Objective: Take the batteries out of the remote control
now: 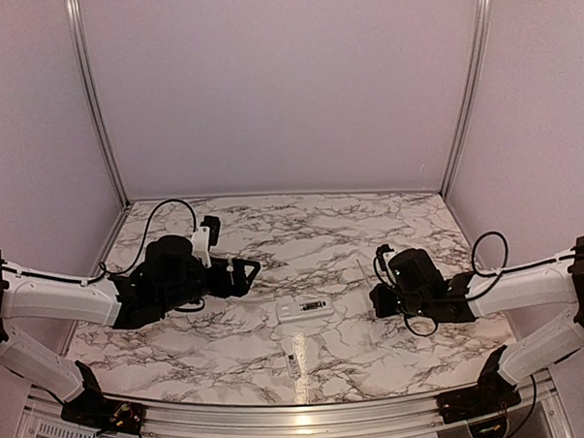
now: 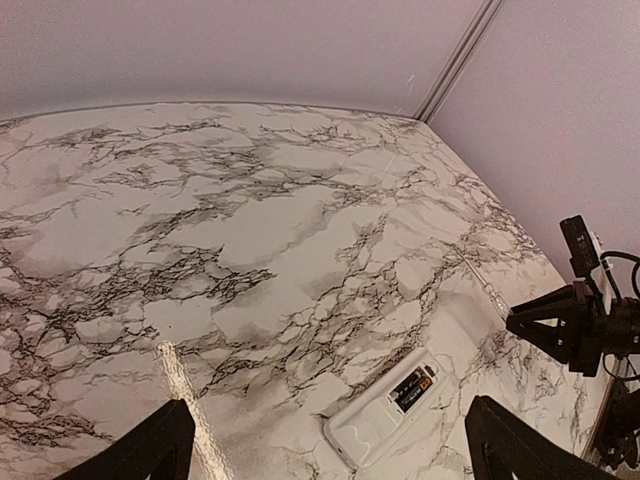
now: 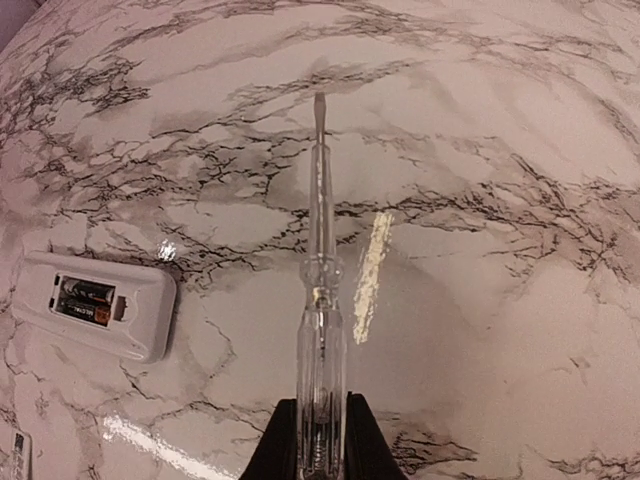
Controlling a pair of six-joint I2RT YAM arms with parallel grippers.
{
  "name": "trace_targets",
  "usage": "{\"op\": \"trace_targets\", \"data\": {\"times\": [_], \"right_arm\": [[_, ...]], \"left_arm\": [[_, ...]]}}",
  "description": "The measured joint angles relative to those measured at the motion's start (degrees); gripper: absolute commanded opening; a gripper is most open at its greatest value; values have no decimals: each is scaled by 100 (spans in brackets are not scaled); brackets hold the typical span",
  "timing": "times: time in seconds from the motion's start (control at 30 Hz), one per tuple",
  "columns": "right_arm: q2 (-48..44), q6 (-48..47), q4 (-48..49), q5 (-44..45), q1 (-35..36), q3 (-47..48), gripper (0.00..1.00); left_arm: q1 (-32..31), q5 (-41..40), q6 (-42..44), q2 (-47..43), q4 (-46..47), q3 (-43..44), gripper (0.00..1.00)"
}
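Observation:
The white remote control (image 1: 306, 309) lies back-up at the table's middle, between my two arms. Its compartment is uncovered, and the dark batteries (image 2: 413, 388) sit inside it; the right wrist view shows the batteries (image 3: 85, 298) in the remote control (image 3: 100, 305) as well. My left gripper (image 1: 244, 277) hovers open to the left of the remote with nothing between its fingers (image 2: 150, 450). My right gripper (image 3: 320, 440) is shut on the handle of a clear screwdriver (image 3: 320, 290), whose tip points away over bare table to the right of the remote.
A thin pale strip (image 1: 293, 362) lies near the front edge, in front of the remote. Grey walls with metal corner posts (image 1: 93, 102) close in the marble table (image 1: 370, 225) at the back and sides.

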Motion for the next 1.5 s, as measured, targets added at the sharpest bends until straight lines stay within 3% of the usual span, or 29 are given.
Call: {"op": "trace_targets", "data": {"times": [0.27, 0.5, 0.67, 0.9, 1.1, 1.5], "right_arm": [[-330, -372, 387, -361, 492, 0, 0], [-859, -702, 1043, -1119, 656, -192, 0], [-1093, -949, 1379, -1777, 730, -369, 0], [-1123, -1412, 1543, -2092, 1440, -380, 0], [-1123, -1641, 1541, -2153, 1567, -380, 0], [-990, -1895, 1515, -2214, 1687, -155, 0]], "left_arm": [[0, 20, -13, -138, 107, -116, 94], [0, 369, -105, -219, 334, -232, 84], [0, 1051, -138, -297, 656, -326, 76], [0, 2446, -385, -129, 1373, -326, 67], [0, 3425, -682, 173, 1799, -317, 61], [0, 4242, -1034, 903, 2046, 33, 47]]}}
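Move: The screwdriver, still gripped by its handle in the right hand, lies about 27 cm right, 4 ahead and 9 below the left hand. The open remote is 12 cm right, level and 14 below it; the battery cover 9 right, 15 back, 15 below. From the right hand, the left fingers are 29 cm left, 1 ahead and 10 higher; the remote 17 left, 1 ahead, 4 below. Right hand swings the screwdriver left, back, up some 20 cm; left hand draws back-right, half closing towards it. ##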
